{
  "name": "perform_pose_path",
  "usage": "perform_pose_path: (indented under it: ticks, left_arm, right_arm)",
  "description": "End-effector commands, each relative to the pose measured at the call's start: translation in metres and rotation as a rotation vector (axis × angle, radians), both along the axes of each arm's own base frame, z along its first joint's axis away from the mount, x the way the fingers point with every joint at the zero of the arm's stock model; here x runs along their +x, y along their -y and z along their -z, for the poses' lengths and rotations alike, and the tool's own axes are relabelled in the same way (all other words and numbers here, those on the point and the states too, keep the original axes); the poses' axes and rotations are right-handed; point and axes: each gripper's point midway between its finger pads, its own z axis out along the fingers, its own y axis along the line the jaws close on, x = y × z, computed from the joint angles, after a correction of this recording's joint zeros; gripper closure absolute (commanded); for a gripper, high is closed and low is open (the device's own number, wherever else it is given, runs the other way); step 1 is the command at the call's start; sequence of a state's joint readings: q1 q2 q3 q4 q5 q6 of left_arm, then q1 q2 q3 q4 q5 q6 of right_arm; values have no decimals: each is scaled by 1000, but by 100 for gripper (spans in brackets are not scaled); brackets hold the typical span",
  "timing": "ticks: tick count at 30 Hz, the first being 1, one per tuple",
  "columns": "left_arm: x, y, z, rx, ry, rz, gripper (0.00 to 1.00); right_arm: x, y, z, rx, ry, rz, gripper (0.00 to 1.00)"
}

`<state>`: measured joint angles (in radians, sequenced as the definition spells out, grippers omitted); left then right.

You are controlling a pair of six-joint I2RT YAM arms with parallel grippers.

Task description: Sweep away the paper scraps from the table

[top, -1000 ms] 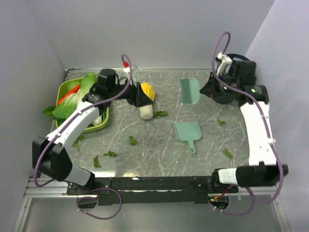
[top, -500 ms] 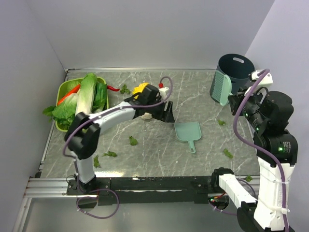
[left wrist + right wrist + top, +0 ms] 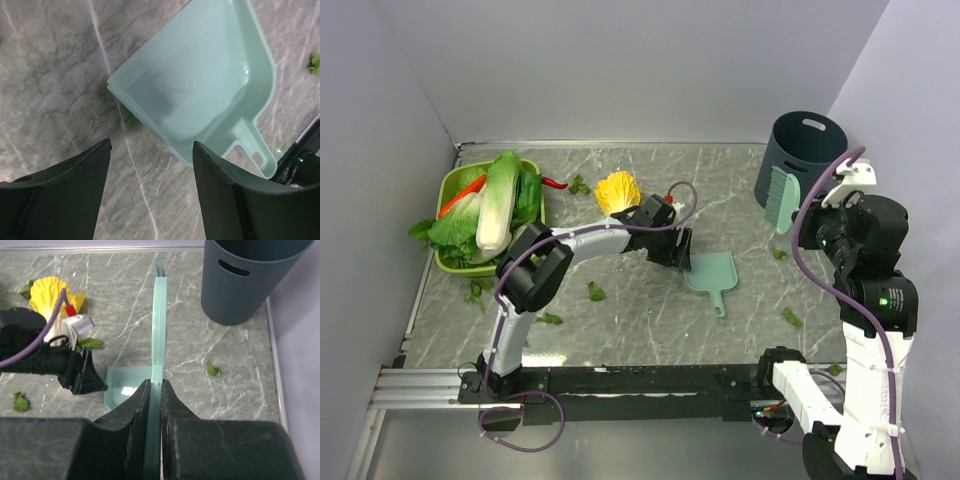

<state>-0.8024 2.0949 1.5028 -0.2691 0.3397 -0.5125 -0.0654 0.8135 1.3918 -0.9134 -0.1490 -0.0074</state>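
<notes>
Small dark-green paper scraps lie scattered on the marble table [image 3: 620, 320]: one [image 3: 595, 291] mid-left, another [image 3: 549, 319] nearer the front, and two on the right [image 3: 791, 317] [image 3: 778, 253]. My left gripper [image 3: 677, 250] [image 3: 150, 150] hovers open just left of the teal dustpan [image 3: 710, 272] [image 3: 200, 90], with the pan's edge and bare table between its fingers. My right gripper [image 3: 807, 232] [image 3: 155, 386] is shut on the handle of a teal brush [image 3: 781, 198] [image 3: 159, 325], held up beside the bin. A scrap [image 3: 214, 370] lies below the brush.
A dark grey bin [image 3: 806, 148] [image 3: 245, 280] stands at the back right. A green basket [image 3: 448, 186] of cabbages sits at the back left, with a yellow-topped cabbage half [image 3: 618, 190] behind the left arm. Walls close in on three sides.
My left gripper has moved right from the cabbage half to the dustpan's left edge. My right arm has carried the brush right, from the table's middle to beside the bin.
</notes>
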Motion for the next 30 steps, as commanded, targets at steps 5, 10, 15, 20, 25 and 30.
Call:
perform_pose_path:
  ticks: [5, 10, 15, 20, 25, 30]
  left_arm:
    - [7, 13, -5, -17, 21, -31, 30]
    - [4, 11, -3, -10, 19, -26, 31]
    - [1, 11, -3, -14, 13, -21, 32]
    - [-5, 13, 0, 10, 16, -11, 37]
    - [-13, 13, 5, 19, 0, 13, 50]
    - [-14, 9, 10, 41, 4, 18, 65]
  right_arm:
    - [-36, 34, 28, -205, -130, 82, 100]
    - [-76, 57, 89, -343, -334, 132, 100]
    - [-116, 76, 133, -425, -558, 189, 100]
    - [-136, 87, 158, -493, -682, 201, 100]
    - [-150, 99, 164, -574, -779, 205, 100]
    - [-155, 110, 173, -662, -814, 190, 100]
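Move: The dustpan's middle lies about 6 cm back and 6 cm right of the left hand and some 3 cm below it. A leafy scrap is about 4 cm ahead and 8 cm left of that hand. The right hand holds the brush high: the right-side scrap is about 7 cm back, 6 cm right and 34 cm below; another is 8 cm ahead, 3 cm right; the dustpan is level, 12 cm left. Down, back and to the right, the right hand swings the still-gripped brush some 23 cm from near the bin towards the scrap on the right, tipping the fingers steeply down. The left hand settles about 1 cm lower, then eases 1.5 cm back and slightly right as its fingers close partway at the dustpan's left side wall. ##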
